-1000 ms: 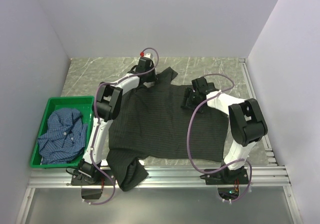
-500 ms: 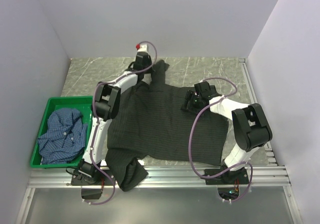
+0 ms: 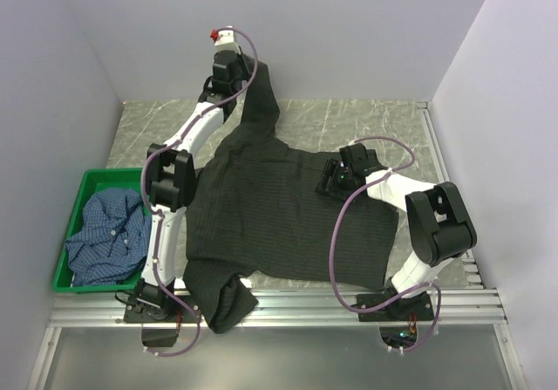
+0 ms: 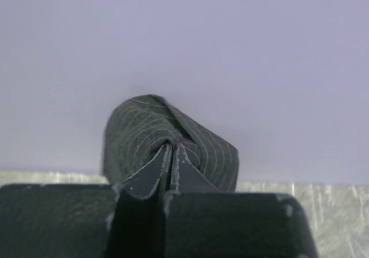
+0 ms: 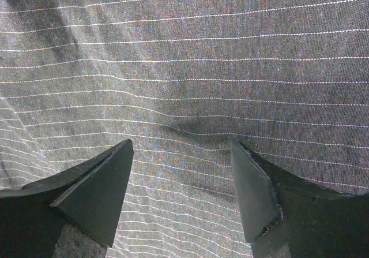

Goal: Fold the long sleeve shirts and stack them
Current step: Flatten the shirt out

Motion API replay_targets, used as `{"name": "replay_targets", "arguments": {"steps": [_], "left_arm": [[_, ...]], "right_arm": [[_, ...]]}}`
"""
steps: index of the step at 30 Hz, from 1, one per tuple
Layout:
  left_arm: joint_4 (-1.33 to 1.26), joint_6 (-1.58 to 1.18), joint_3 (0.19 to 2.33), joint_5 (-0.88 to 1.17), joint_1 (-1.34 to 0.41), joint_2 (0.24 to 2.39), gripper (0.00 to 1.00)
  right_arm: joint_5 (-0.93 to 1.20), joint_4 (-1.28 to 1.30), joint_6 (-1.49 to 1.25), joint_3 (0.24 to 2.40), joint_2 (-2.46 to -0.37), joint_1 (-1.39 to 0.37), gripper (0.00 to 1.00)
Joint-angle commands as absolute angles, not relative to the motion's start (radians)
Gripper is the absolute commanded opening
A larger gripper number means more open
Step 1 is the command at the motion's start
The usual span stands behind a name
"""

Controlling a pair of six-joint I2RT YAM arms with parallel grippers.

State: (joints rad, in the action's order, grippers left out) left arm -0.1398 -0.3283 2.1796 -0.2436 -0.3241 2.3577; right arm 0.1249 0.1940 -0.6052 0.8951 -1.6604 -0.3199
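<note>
A black pinstriped long sleeve shirt (image 3: 279, 207) lies spread across the table, one sleeve hanging over the near edge. My left gripper (image 3: 248, 70) is raised at the back, shut on the far sleeve (image 3: 260, 102), which stretches up from the shirt body. In the left wrist view the striped cloth (image 4: 173, 137) bulges around my left gripper (image 4: 172, 148), whose fingers are pinched together. My right gripper (image 3: 327, 179) rests open, low over the shirt's right half; in the right wrist view my right gripper (image 5: 181, 154) has striped cloth (image 5: 190, 67) lying flat between its spread fingers. A blue checked shirt (image 3: 109, 237) lies crumpled in the crate.
A green plastic crate (image 3: 83, 182) sits at the left edge of the table. White walls close in the back and both sides. Marbled grey tabletop (image 3: 366, 119) shows behind the shirt. A metal rail (image 3: 296, 303) runs along the near edge.
My left gripper has risen and swung back and to the left, pulling the black shirt's sleeve up off the table. The right gripper shifted slightly and stays open on the cloth.
</note>
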Motion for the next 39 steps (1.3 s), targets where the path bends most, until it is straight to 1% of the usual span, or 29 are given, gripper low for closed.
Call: {"name": "replay_targets", "arguments": {"steps": [1,9,16,19,21,22,23,24,25,26,29,31,34,35,39], "left_arm": [[-0.222,-0.287,2.223,-0.267,-0.331,2.296,0.01],[-0.302,-0.219,2.270,-0.290,-0.330,2.327,0.00],[-0.276,-0.238,2.303,-0.373,-0.298,2.333,0.00],[-0.252,-0.241,2.304,-0.365,-0.285,2.345,0.06],[-0.247,-0.245,2.284,-0.353,-0.285,2.347,0.14],[-0.248,-0.248,2.275,-0.347,-0.284,2.345,0.20],[-0.249,-0.250,2.254,-0.338,-0.285,2.342,0.34],[-0.252,-0.252,2.244,-0.334,-0.284,2.335,0.42],[-0.247,-0.250,2.237,-0.342,-0.284,2.329,0.47],[-0.241,-0.249,2.224,-0.353,-0.282,2.323,0.58],[-0.167,-0.270,2.211,-0.356,-0.279,2.280,0.74],[-0.077,-0.296,2.189,-0.354,-0.279,2.223,0.77],[-0.003,-0.343,2.088,-0.356,-0.279,2.110,0.83],[0.074,-0.360,2.021,-0.347,-0.278,2.079,0.84],[0.146,-0.440,1.826,-0.310,-0.278,1.909,0.86]], "right_arm": [[0.109,0.290,-0.603,0.859,-1.654,-0.319,0.76],[0.087,0.284,-0.594,0.870,-1.643,-0.319,0.76],[0.014,0.318,-0.618,0.870,-1.629,-0.305,0.77],[0.002,0.316,-0.624,0.865,-1.612,-0.295,0.77],[0.002,0.313,-0.620,0.877,-1.602,-0.291,0.77],[0.002,0.316,-0.615,0.884,-1.588,-0.291,0.77],[0.002,0.321,-0.614,0.893,-1.579,-0.291,0.77],[0.002,0.327,-0.598,0.919,-1.572,-0.291,0.77],[-0.021,0.348,-0.589,0.937,-1.560,-0.291,0.77],[-0.047,0.362,-0.577,0.957,-1.554,-0.290,0.77],[-0.071,0.402,-0.548,1.034,-1.536,-0.273,0.77],[-0.074,0.411,-0.545,1.074,-1.528,-0.235,0.77],[-0.061,0.417,-0.555,1.115,-1.532,-0.170,0.76],[-0.058,0.413,-0.558,1.121,-1.534,-0.151,0.75],[-0.014,0.384,-0.575,1.147,-1.571,-0.075,0.72]]}}
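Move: My left hand grips the sleeve end high up; its landing place by the table's far edge is about 24 cm below, 5 cm back and 8 cm to the left. The shoulder where that sleeve joins lies some 18 cm back of the hand, roughly level sideways, equally low. From my right hand, open at cloth height, the shirt's right shoulder corner is about 7 cm ahead and 18 cm to the right. I swing my left hand up about 7 cm and then leftward, tipping the fingers up some 10 degrees, and open wide to let go of the sleeve; the empty hand then sinks and draws back about 7 cm each. Meanwhile my right hand, fingers open on the shirt, slides right about 3 cm, then lifts off and travels right and forward towards the right shoulder corner. ##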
